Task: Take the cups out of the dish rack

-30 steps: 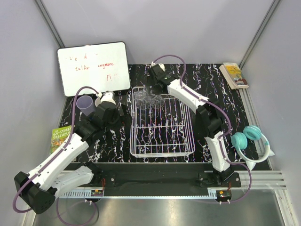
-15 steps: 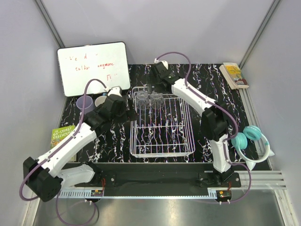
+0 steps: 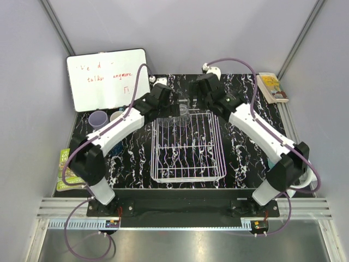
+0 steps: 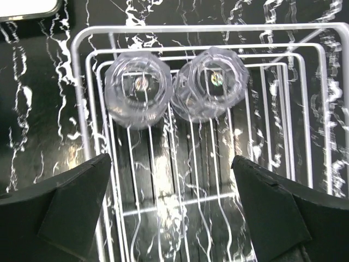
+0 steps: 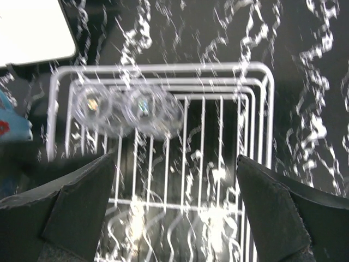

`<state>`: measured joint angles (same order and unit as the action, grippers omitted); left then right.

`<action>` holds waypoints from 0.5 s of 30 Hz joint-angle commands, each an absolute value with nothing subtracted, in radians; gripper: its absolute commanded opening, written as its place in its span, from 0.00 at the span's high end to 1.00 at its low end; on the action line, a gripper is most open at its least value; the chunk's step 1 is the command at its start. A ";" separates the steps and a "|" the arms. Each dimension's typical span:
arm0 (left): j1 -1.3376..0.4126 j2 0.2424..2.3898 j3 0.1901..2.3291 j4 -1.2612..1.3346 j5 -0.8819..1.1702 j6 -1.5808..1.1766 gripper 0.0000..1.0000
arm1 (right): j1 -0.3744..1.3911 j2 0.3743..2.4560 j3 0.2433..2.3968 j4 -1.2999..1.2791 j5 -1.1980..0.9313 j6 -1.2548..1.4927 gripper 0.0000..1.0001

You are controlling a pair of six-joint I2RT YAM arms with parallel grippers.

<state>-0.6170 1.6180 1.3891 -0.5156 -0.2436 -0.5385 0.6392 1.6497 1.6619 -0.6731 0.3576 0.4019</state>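
Note:
The white wire dish rack (image 3: 188, 164) sits mid-table. Two clear faceted glasses (image 4: 138, 91) (image 4: 211, 90) stand side by side in its far left corner, seen too in the right wrist view (image 5: 94, 106) (image 5: 146, 109). My left gripper (image 3: 173, 107) hangs open above the rack just short of the glasses, nothing between its fingers (image 4: 60, 213). From the other side my right gripper (image 3: 192, 103) hovers open over the same end, fingers (image 5: 283, 218) empty. A lavender tumbler (image 3: 98, 118) and another cup (image 3: 116, 117) stand on the table left of the rack.
A whiteboard (image 3: 108, 79) leans at the back left. A book (image 3: 271, 87) lies at the far right corner, teal headphones (image 3: 305, 176) by the right arm's base, a green book (image 3: 65, 169) at the left edge. A teal shape (image 5: 11, 123) shows left of the rack.
My left arm swung from beside the tumbler to the rack's far end. The right arm shifted right and now points back at the glasses. Both grippers stayed open.

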 commanded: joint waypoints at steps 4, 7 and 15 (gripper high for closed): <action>-0.586 1.833 1.601 -0.514 -0.270 -0.502 0.01 | 0.641 1.444 1.473 -0.601 0.367 0.451 0.00; -0.557 1.899 1.652 -0.523 -0.250 -0.517 0.01 | 0.640 1.405 1.433 -0.595 0.361 0.451 0.00; -0.541 1.953 1.698 -0.526 -0.223 -0.531 0.01 | 0.640 1.396 1.382 -0.561 0.336 0.443 0.00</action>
<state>-0.5365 1.9572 1.6436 -0.5396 -0.2474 -0.5243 0.6392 1.4143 1.4017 -0.6216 0.3470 0.4343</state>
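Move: Ahead of the open left gripper, about 8 cm farther out, 2 cm to its left and 11 cm below, stands the left glass in the dish rack; the right glass is some 7 cm to the right of that glass. The rack's middle lies about 5 cm back, 8 cm right and 16 cm below the gripper, and the light blue cup about 22 cm left and 8 cm out. From the right hand the left glass is roughly 6 cm ahead, 12 cm left and 18 cm down. Reaching forward about 7 cm while sinking some 6 cm, the left hand comes down over the two glasses, veering slightly right and then back left, fingers wide open and tipping a touch steeper, and eases off at the end. The right hand, open too, clears out of the way, drawing back about 5 cm and 3 cm to the right. ##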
